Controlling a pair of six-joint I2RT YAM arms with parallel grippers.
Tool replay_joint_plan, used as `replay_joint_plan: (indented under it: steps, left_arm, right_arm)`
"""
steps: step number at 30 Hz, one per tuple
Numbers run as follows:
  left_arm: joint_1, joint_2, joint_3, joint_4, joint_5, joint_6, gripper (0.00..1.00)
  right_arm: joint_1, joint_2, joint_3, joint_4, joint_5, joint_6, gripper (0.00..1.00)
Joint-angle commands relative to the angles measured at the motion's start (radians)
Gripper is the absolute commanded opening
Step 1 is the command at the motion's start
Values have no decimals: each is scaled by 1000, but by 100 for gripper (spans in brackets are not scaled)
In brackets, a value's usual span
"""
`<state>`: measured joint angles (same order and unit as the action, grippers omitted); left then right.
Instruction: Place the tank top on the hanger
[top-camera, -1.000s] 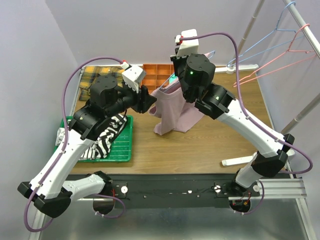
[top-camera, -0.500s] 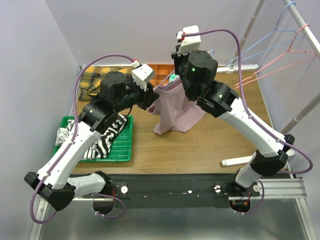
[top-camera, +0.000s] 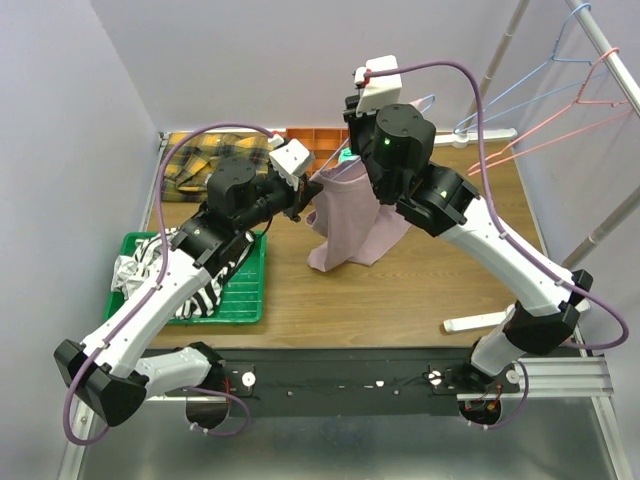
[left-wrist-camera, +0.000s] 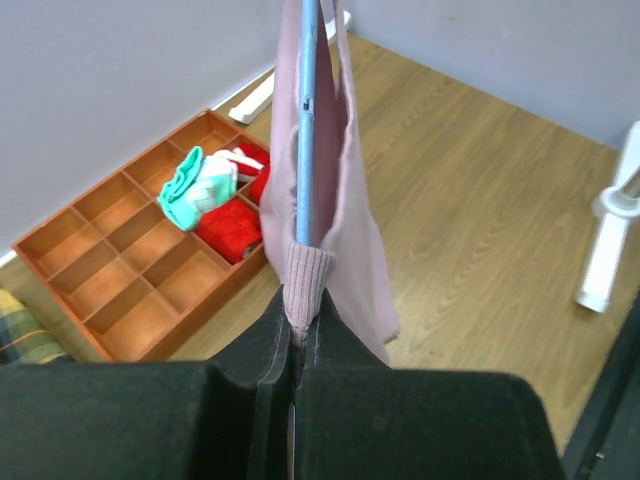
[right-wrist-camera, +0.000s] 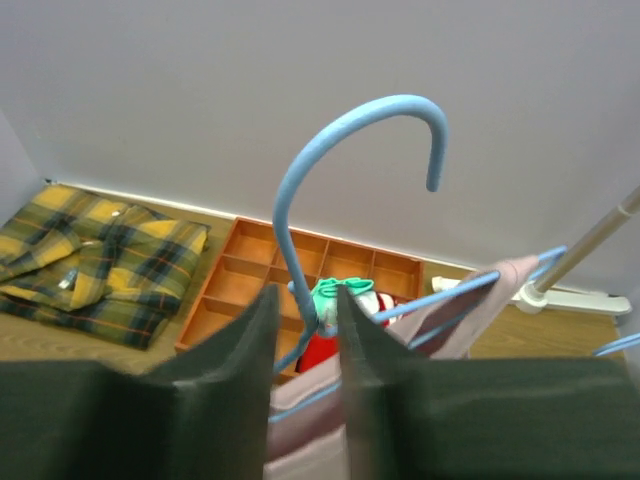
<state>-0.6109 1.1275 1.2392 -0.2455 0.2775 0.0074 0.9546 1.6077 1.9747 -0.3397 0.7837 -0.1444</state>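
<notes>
The mauve-pink tank top (top-camera: 345, 225) hangs over the table, draped on the light-blue hanger (top-camera: 333, 164). My right gripper (right-wrist-camera: 305, 297) is shut on the hanger's neck just under the hook (right-wrist-camera: 352, 128) and holds it up. The top's shoulder (right-wrist-camera: 487, 293) lies over the hanger's right arm. My left gripper (top-camera: 299, 200) is at the top's left edge. In the left wrist view it (left-wrist-camera: 303, 305) is shut on a ribbed strap (left-wrist-camera: 306, 272) of the top, right beside the hanger wire (left-wrist-camera: 305, 110).
An orange divided tray (left-wrist-camera: 120, 270) with green and red cloths stands behind the top. The yellow plaid cloth (top-camera: 205, 158) lies back left. A green tray (top-camera: 250, 290) holds the striped garment. A rack with blue and pink hangers (top-camera: 560, 95) stands right.
My left gripper has moved back and to the right, along the top's left edge, with the strap in it. The right arm and hanger have barely moved.
</notes>
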Motion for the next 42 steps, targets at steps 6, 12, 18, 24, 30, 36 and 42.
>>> replay_joint_plan:
  steps: [6,12,18,24,30,36,42]
  left_arm:
    - [3,23,-41,276,-35,3,0]
    - [3,52,-23,282,-116,25,0]
    - [31,192,144,247,-67,86,0]
    - [43,383,414,157,4,112,0]
    - [42,570,682,117,109,97,0]
    - [39,722,922,137,192,48,0]
    - [10,871,1178,173,198,5,0]
  right_arm:
    - [9,-136,-155,-12,-53,101,75]
    - [9,-239,-293,-77,-84,251,92]
    - [9,-350,-361,-176,-156,371,95]
    - [9,-486,-549,-212,-285,456,95]
    - [7,-525,-747,-222,-351,482,95]
    - [9,-543,-901,-141,-376,486,96]
    - [9,-536,-985,-96,-408,505,95]
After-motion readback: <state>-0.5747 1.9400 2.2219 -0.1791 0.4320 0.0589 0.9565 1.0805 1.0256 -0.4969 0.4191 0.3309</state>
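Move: My left hand already pinches the ribbed edge of the tank top against the hanger's end. The drying rack's top rod is about 10 cm ahead, 37 cm right and 28 cm above it; the compartment box lies roughly 21 cm ahead, 4 cm right and 34 cm below. My right hand is at the hanger's neck, right between its partly open fingertips; the rod is some 3 cm ahead of it, 32 cm right and 16 cm up. I finish opening my right fingers so they come free of the hanger's neck, ease that hand back, then sink it steeply, about 25 cm down in all, tipping its fingers down some 30 degrees. My left hand keeps its pinch and carries hanger and tank top towards the rack, slowly at first, then faster: about 16 cm forward, then increasingly right and up as well, fingers tilting upward. ##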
